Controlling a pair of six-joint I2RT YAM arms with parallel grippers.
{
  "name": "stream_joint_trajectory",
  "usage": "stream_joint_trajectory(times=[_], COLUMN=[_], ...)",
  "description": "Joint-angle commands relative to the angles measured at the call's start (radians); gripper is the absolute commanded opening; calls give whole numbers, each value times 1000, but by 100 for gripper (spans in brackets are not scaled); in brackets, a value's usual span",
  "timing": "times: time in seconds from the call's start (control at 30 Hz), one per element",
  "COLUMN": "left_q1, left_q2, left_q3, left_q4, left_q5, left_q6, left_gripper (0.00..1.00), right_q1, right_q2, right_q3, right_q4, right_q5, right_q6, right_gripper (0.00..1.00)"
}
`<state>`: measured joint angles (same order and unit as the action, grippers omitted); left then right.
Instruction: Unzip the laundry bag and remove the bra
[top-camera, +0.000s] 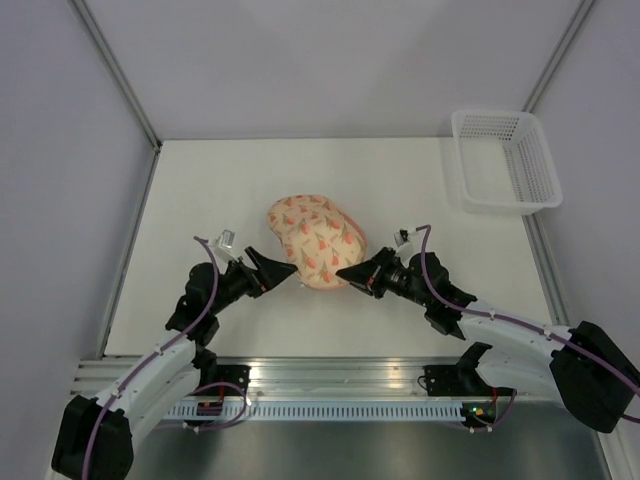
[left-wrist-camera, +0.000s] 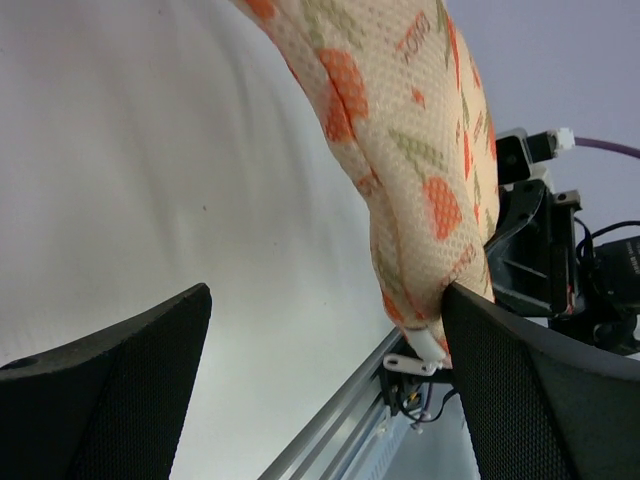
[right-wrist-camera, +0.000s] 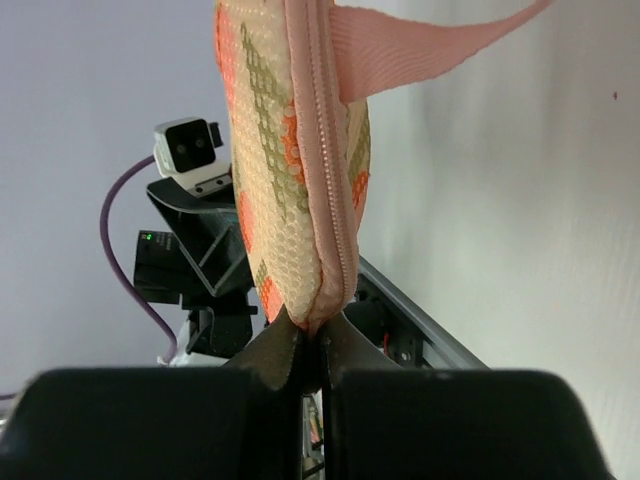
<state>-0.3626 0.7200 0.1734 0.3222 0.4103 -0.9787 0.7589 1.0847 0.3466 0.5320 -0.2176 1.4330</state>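
The laundry bag (top-camera: 316, 240), peach-cream with orange print, is held up zipped over the table's middle. My right gripper (top-camera: 346, 272) is shut on its near right edge; in the right wrist view the fingertips pinch the fabric just below the pink zipper rim (right-wrist-camera: 326, 170), and the pink loop (right-wrist-camera: 430, 45) streams off to the right. My left gripper (top-camera: 288, 271) is open at the bag's near left end. In the left wrist view the bag (left-wrist-camera: 420, 150) hangs against the right finger (left-wrist-camera: 545, 390), with a white zipper pull (left-wrist-camera: 424, 352) beside it. The bra is hidden.
A white plastic mesh basket (top-camera: 505, 160) stands at the table's back right corner. The metal rail (top-camera: 330, 375) with both arm bases runs along the near edge. Grey walls close off the left, back and right sides.
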Motion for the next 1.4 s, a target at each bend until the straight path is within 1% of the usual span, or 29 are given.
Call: stream_joint_trajectory(times=[0.0, 0.13, 0.17, 0.37, 0.47, 0.57, 0.67, 0.7, 0.73, 0.77, 0.83, 0.87, 0.93, 0.97, 1.03, 1.07, 1.1, 1.13, 1.17, 1.2, 1.23, 1.27, 1.3, 1.37], left_q1=[-4, -18, -27, -85, -128, -179, -206, -208, -208, -208, -208, -208, -208, -208, -208, -208, -208, -210, -210, -213, -217, -222, -226, -242], left_q2=[-8, 28, 39, 105, 154, 188, 187, 184, 171, 165, 156, 151, 151, 154, 159, 168, 171, 174, 176, 174, 173, 173, 164, 161], left_q3=[11, 3, 0, 17, 28, 52, 48, 41, 41, 41, 49, 52, 58, 60, 69, 72, 75, 77, 77, 83, 84, 86, 87, 93], left_q4=[83, 168, 211, 310, 342, 333, 327, 328, 325, 321, 293, 285, 279, 276, 253, 247, 241, 232, 192, 169, 147, 112, 95, 62], left_q5=[-74, -61, -62, -73, -73, -80, -105, -108, -110, -119, -125, -130, -133, -134, -137, -137, -140, -154, -165, -180, -197, -237, -255, -320], left_q6=[-61, -121, -135, -190, -207, -215, -215, -213, -210, -201, -190, -181, -178, -179, -183, -187, -190, -199, -215, -225, -233, -254, -264, -299], left_gripper=[100, 99, 100, 99, 100, 100, 95, 87, 82, 70, 57, 43, 31, 16, 3, 2, 2, 2, 2, 2, 2, 2, 2, 2], right_q1=[10, 10, 10, 10, 10, 11, 10, 10, 10, 10, 10, 10, 11, 10, 10, 10, 8, 10, 10, 10, 11, 11, 10, 10], right_q2=[-52, -75, -83, -104, -101, -97, -97, -97, -100, -104, -112, -117, -132, -135, -152, -158, -173, -180, -187, -196, -200, -203, -203, -201], right_q3=[51, 28, 26, 19, 11, 2, 3, 6, 6, 8, 14, 15, 19, 22, 43, 54, 81, 97, 115, 155, 173, 190, 215, 226], right_q4=[-147, -144, -145, -133, -107, -78, -64, -66, -69, -75, -102, -115, -142, -158, -231, -268, -350, -397, -446, -560, -610, -651, -721, -768], right_q5=[-63, -62, -62, -58, -59, -52, -49, -52, -54, -54, -54, -52, -51, -51, -40, -29, -16, 21, 44, 66, 119, 144, 174, 211], right_q6=[-86, -74, -72, -68, -56, -46, -39, -40, -42, -46, -60, -65, -75, -82, -124, -146, -179, -204, -268, -299, -328, -385, -407, -440], right_gripper=[0, 0, 0, 0, 0, 1, 0, 1, 0, 0, 0, 0, 0, 0, 0, 5, 19, 51, 62, 71, 81, 84, 85, 86])
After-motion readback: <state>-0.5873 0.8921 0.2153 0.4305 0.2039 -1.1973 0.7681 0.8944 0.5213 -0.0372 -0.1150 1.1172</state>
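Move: From the open left gripper, the near edge of the laundry bag hangs about 5 cm to the right, level fore-and-aft and some 2 cm higher. The bag's middle is roughly 8 cm ahead, 7 cm right and 5 cm lower; the shut right gripper, which already holds the bag's near-right corner, is about 12 cm right, 1 cm ahead and 3 cm higher. From the right gripper, that near edge lies about 7 cm left, 1 cm ahead and 1 cm lower. Bring the left gripper up a little and then about 5 cm right to the bag's near edge, close its fingers to pinch the fabric, then lower it about 2.5 cm with the grip kept. Meanwhile draw the right gripper and the corner it holds 2 cm back and slightly down and hold there; once the left has shut, open the right to let go and slip it right, rolling some 20 degrees. ##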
